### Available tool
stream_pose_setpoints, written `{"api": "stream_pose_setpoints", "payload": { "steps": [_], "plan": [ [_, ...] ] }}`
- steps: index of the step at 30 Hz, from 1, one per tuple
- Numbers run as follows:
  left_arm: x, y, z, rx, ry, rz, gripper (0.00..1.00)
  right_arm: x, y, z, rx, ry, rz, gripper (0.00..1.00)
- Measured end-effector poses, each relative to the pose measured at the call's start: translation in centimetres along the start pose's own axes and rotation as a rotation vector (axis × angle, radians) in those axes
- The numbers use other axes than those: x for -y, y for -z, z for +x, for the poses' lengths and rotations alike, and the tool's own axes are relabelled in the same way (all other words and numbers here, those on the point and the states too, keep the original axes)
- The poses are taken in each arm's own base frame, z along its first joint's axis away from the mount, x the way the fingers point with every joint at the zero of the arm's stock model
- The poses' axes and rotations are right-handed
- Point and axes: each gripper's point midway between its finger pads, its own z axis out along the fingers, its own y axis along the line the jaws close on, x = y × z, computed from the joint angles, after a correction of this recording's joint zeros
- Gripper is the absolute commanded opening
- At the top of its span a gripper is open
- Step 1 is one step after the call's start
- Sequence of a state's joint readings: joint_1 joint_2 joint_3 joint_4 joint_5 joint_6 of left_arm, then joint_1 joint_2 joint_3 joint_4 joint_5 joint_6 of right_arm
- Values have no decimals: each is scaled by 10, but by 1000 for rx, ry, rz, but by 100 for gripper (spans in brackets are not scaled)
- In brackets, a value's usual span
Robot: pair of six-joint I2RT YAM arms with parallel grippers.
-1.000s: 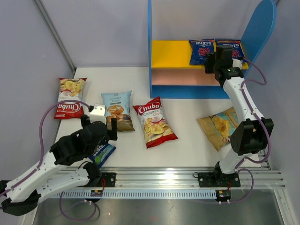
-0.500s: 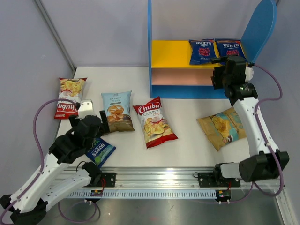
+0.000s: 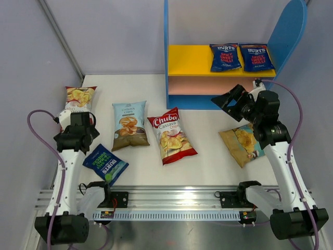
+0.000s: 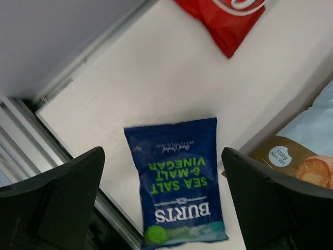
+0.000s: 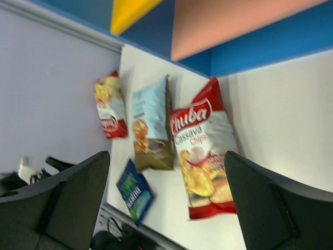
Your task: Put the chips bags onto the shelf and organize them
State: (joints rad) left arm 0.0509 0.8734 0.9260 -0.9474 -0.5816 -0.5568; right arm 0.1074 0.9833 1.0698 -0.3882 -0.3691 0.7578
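Observation:
The shelf [image 3: 177,88] stands at the back. Two dark blue Burts chips bags [image 3: 225,57] [image 3: 256,56] lie side by side on its yellow board. My right gripper [image 3: 230,101] is open and empty, in front of the shelf's pink board, high above the table. On the table lie a red Chuba bag [image 3: 170,136], a light blue cassava bag [image 3: 129,125], a second Chuba bag [image 3: 78,99] and a blue Burts bag [image 3: 105,164]. My left gripper [image 4: 162,156] hangs open and empty above that Burts bag [image 4: 179,187].
A grey side wall [image 3: 31,67] closes the table's left edge, close to my left arm. The metal rail [image 3: 171,200] runs along the near edge. The shelf's tall rounded blue side [image 3: 289,31] rises at the back right.
My right gripper opened, left the second Burts bag on the yellow board and drew back down in front of the shelf. My left arm swung back to the left, uncovering the Burts bag on the table.

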Motion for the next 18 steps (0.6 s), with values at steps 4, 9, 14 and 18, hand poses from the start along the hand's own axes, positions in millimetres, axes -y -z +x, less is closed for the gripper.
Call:
{"api": "stream_pose_setpoints", "payload": {
  "steps": [4,9,14,18],
  "plan": [
    [1,-13,28,-140,92,-66,99,12,9,22,-62,81,-3,99],
    [-16,-28,83,-285,199,-199,99,12,13,33,-105,145,-42,99],
    [-33,-30,127,-359,281,-284,99,17,8,44,-162,162,-58,100],
    [-31,-35,137,-354,334,-271,99,21,8,51,-186,167,-65,100]
  ]
}}
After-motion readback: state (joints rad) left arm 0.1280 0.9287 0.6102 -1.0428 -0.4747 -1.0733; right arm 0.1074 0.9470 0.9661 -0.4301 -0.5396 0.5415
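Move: The blue Burts Sea Salt & Malt Vinegar chips bag is about 5 cm back of my left hand, 8 cm to its right and some 17 cm below. At table height too, the red-and-white chips bag lies roughly 20 cm ahead of that hand and 4 cm left, the light-blue-and-brown one 13 cm ahead and 19 cm right. From my right hand the Burts bag is about 17 cm back, 49 cm left and 30 cm down. I drop my left hand some 12 cm towards the Burts bag on the table, drawing it back about 7 cm on the way, while the wrist turns roughly 25 degrees counter-clockwise and rolls its left side down. Its fingers stay wide open. My empty right hand, also open, sinks about 4 cm and eases back 3 cm in front of the shelf, turning a little counter-clockwise. ##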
